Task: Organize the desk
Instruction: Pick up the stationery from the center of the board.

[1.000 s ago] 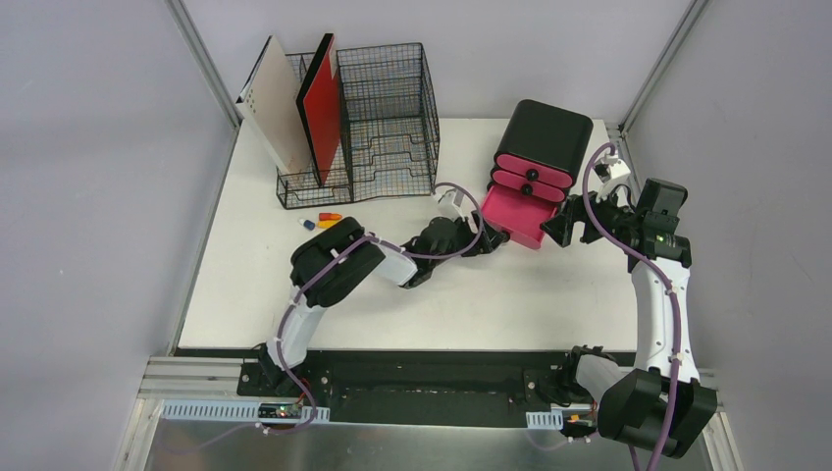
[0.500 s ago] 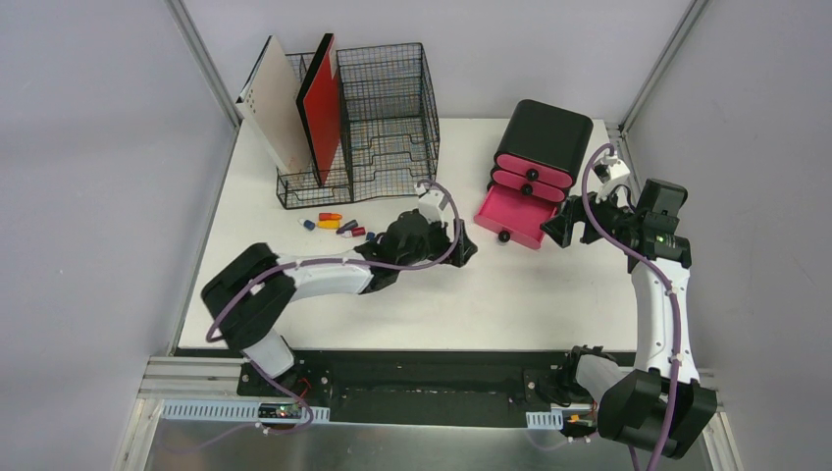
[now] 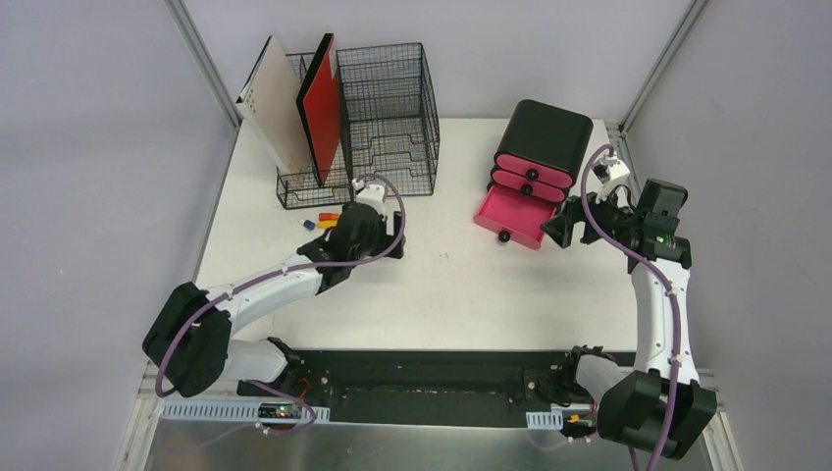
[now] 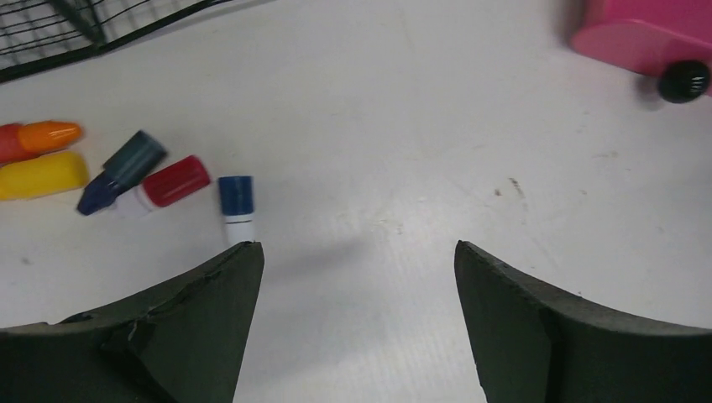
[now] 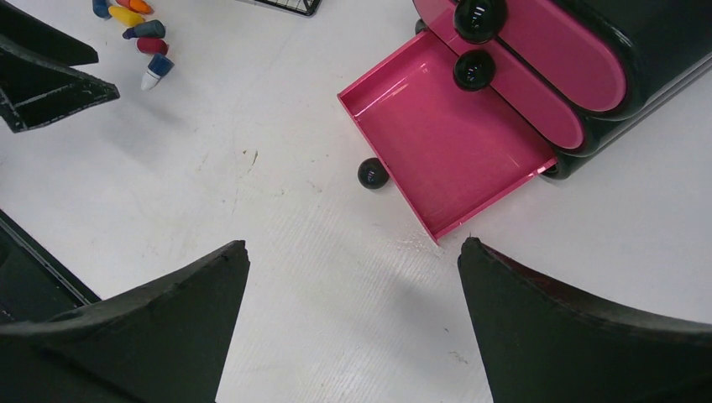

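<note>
The desk (image 3: 510, 285) is a white tabletop. My left gripper (image 4: 357, 252) hangs open and empty just above it, right of a row of small coloured pieces. These are an orange one (image 4: 38, 137), a yellow one (image 4: 42, 175), a dark blue one (image 4: 122, 170), a red one (image 4: 172, 182) and a blue-and-white one (image 4: 237, 206) by my left fingertip. In the top view the left gripper (image 3: 383, 231) sits in front of the wire organizer (image 3: 383, 118). My right gripper (image 5: 353, 248) is open and empty, near the open pink drawer (image 5: 449, 138).
A black box with pink drawers (image 3: 545, 142) stands at the back right, its bottom drawer (image 3: 515, 214) pulled out and empty, its black knob (image 5: 373, 173) toward me. A white board (image 3: 285, 113) and a red folder (image 3: 322, 108) stand in the organizer's left slots.
My left arm has swung left, from the open pink drawer to the coloured pieces, and its jaws have widened. The right arm has not moved.
</note>
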{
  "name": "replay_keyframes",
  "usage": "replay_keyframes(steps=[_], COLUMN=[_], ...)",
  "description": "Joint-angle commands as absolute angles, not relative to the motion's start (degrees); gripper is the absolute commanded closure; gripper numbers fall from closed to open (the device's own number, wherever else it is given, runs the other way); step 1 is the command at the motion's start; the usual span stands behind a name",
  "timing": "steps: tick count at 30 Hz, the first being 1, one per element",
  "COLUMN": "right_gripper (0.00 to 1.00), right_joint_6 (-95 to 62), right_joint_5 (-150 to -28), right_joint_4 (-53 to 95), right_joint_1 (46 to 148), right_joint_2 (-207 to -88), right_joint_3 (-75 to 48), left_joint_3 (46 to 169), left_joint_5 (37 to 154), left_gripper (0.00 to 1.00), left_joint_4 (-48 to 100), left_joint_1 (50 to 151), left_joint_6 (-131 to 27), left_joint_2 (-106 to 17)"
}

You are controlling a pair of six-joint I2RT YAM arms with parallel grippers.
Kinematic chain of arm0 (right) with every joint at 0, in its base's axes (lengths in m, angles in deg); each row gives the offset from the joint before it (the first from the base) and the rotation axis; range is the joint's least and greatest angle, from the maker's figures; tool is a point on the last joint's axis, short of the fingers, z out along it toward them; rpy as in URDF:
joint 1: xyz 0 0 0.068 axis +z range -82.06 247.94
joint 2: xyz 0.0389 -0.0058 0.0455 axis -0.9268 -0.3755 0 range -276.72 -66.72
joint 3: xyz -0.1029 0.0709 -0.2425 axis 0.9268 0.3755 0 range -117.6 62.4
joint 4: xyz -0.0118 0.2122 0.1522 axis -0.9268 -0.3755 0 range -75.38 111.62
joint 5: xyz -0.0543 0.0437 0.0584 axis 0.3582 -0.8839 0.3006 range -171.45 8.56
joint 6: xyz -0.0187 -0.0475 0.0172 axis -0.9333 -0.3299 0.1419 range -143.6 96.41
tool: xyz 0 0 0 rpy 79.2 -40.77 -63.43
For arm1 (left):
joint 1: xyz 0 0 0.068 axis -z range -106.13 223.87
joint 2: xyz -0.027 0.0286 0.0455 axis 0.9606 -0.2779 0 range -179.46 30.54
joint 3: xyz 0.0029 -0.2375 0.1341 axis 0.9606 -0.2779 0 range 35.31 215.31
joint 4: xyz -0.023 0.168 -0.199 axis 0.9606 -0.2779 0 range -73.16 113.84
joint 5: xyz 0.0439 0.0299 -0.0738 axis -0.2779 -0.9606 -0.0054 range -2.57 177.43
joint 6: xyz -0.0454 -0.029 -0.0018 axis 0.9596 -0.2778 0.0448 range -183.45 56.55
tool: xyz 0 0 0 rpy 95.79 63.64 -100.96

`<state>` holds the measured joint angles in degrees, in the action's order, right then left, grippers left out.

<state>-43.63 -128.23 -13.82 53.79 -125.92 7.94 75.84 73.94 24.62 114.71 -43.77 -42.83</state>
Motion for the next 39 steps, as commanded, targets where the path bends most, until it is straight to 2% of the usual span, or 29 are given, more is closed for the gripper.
replay_keyframes(steps=[1, 10, 17, 25, 31, 37, 39], right_gripper=[0.01, 0.01, 0.01, 0.01, 0.01, 0.01, 0.01], right_joint_6=[-44.6, -44.7, -44.7, -44.8, -44.8, -44.8, -44.8], right_joint_5=[-129.4, -129.6, -129.8, -129.8, -129.9, -129.9, -129.9], right_joint_4=[-12.3, -12.4, -12.3, -12.3, -12.3, -12.3, -12.3], right_joint_1=[53.4, 53.5, 53.4, 53.4, 53.4, 53.4, 53.4], right_joint_2=[-124.6, -124.7, -124.7, -124.7, -124.9, -125.0, -125.0], right_joint_3=[8.3, 8.3, 8.3, 8.3, 8.3, 8.4, 8.4], left_joint_3=[75.9, 80.8, 84.9, 87.7, 87.5, 90.5, 91.3], left_joint_5=[71.9, 76.4, 75.4, 74.7, 74.2, 74.6, 74.4], left_gripper=[0.15, 0.32, 0.34, 0.41, 0.48, 0.60, 0.61], left_joint_4=[18.7, 18.4, 16.7, 13.9, 12.5, 9.9, 9.2], left_joint_1=[109.9, 103.8, 102.8, 102.5, 102.5, 102.6, 102.5], left_joint_6=[-45.7, -46.9, -47.7, -47.5, -46.5, -46.8, -46.7], left_joint_2=[-42.7, -51.8, -55.3, -58.8, -59.3, -62.6, -63.4])
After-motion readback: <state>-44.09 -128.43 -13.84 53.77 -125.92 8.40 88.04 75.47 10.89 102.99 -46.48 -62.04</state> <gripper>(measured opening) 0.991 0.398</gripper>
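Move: The small blue-capped stationery piece lies about 6 cm left of the left hand, roughly 5 cm ahead and 10 cm below it. The red-capped piece is about 4 cm farther left and 2 cm farther out than the blue one, with the dark teal piece about 2 cm left of and 1 cm beyond the red. The yellow piece lies some 16 cm left of the left hand and 8 cm ahead. From the idle right hand, the blue-capped piece is roughly 46 cm left, 5 cm ahead and 20 cm below. Down and to the left, quickly at first, the left hand swoops about 6 cm leftward towards the blue-capped piece, then edges about 2 cm forward with a slight rise before sinking again, some 7 cm lower in all. The wrist tips its fingers some 15 degrees further down while they narrow from wide open to under half, either side of the piece; no grip on it yet shows. ##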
